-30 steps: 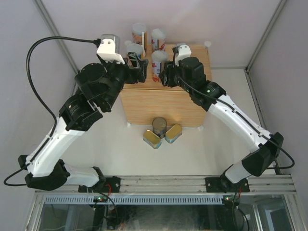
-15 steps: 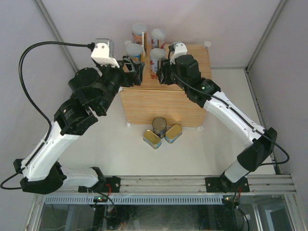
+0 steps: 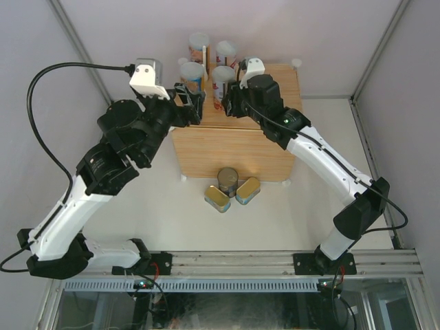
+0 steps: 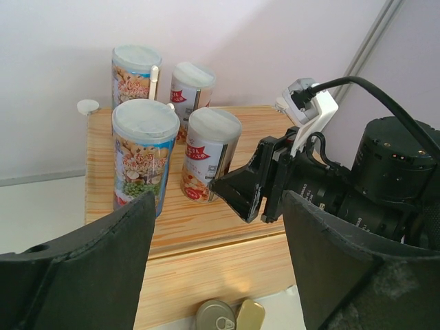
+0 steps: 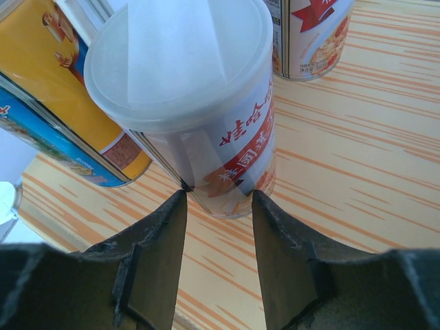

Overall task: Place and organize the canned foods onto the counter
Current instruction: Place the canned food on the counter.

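Observation:
Four tall white-lidded cans stand at the back of the wooden counter [image 3: 227, 148]. My right gripper [image 5: 219, 196] is shut on the lower sides of the front-right one, a red-and-white can [image 5: 206, 117], which stands on the counter top; from above, the right gripper [image 3: 228, 97] sits just in front of that can [image 3: 223, 75]. My left gripper [image 4: 218, 206] is open and holds nothing, just in front of the pea-label can [image 4: 144, 155]. A dark can [image 3: 227, 180] and two flat gold tins [image 3: 217, 199] [image 3: 248, 190] lie on the table before the counter.
Two of the tall cans [image 3: 199, 47] [image 3: 226, 51] stand at the counter's back edge, close to the rear wall. The two grippers are near each other over the counter's back half. White round connectors [image 3: 296, 62] mark its corners.
The right gripper has slid back and left with the red-and-white can, closer to the other tall cans. The left arm has shifted left slightly, its gripper still open.

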Controlling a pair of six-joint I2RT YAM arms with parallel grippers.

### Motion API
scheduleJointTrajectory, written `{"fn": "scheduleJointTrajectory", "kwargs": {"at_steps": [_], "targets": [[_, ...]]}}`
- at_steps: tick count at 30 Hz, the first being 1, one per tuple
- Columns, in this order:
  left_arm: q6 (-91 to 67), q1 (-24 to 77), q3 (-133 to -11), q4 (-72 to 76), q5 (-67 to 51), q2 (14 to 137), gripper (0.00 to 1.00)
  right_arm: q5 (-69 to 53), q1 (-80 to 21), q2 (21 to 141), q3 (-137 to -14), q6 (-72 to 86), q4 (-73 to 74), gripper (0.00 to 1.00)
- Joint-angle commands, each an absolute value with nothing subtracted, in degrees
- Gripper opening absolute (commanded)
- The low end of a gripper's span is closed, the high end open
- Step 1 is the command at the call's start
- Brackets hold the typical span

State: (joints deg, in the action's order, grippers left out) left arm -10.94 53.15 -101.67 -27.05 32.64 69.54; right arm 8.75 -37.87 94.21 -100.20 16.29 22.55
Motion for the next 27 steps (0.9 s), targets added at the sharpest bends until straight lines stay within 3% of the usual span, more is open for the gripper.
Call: {"fn": "scheduleJointTrajectory", "kwargs": {"at_steps": [1,8,27], "targets": [[-10.1,53.3,-101.0,-24.8,32.5,68.1,0.78,10.8,-37.2,94.1,-102.0,17.0,22.0,0.43],[-10.3,53.4,-100.5,-25.1,32.8,67.8,0.79,11.5,-37.1,92.4,-100.7,17.1,21.8,0.47],[-11.6,53.3,-99.8,-26.2,33.1,67.0,0.79,11.1,-39.5,92.7,-104.0,16.5,22.3,0.75]]}}
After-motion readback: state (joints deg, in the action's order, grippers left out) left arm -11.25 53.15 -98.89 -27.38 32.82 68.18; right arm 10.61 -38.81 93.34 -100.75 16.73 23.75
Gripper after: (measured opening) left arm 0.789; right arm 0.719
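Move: The red-and-white can stands on the wooden box with its middle about 4 cm ahead of the right hand, 2 cm to its left and 3 cm above the fingertips' level. The near blue can is some 9 cm left of it and level with it; the other red-and-white can stands some 9 cm beyond it, 1 cm farther right. From the left hand the near red-and-white can is roughly 19 cm ahead, 7 cm right and 14 cm below. The right fingers spread off the low near side of the red-and-white can, the hand backing about 0.5 cm. ##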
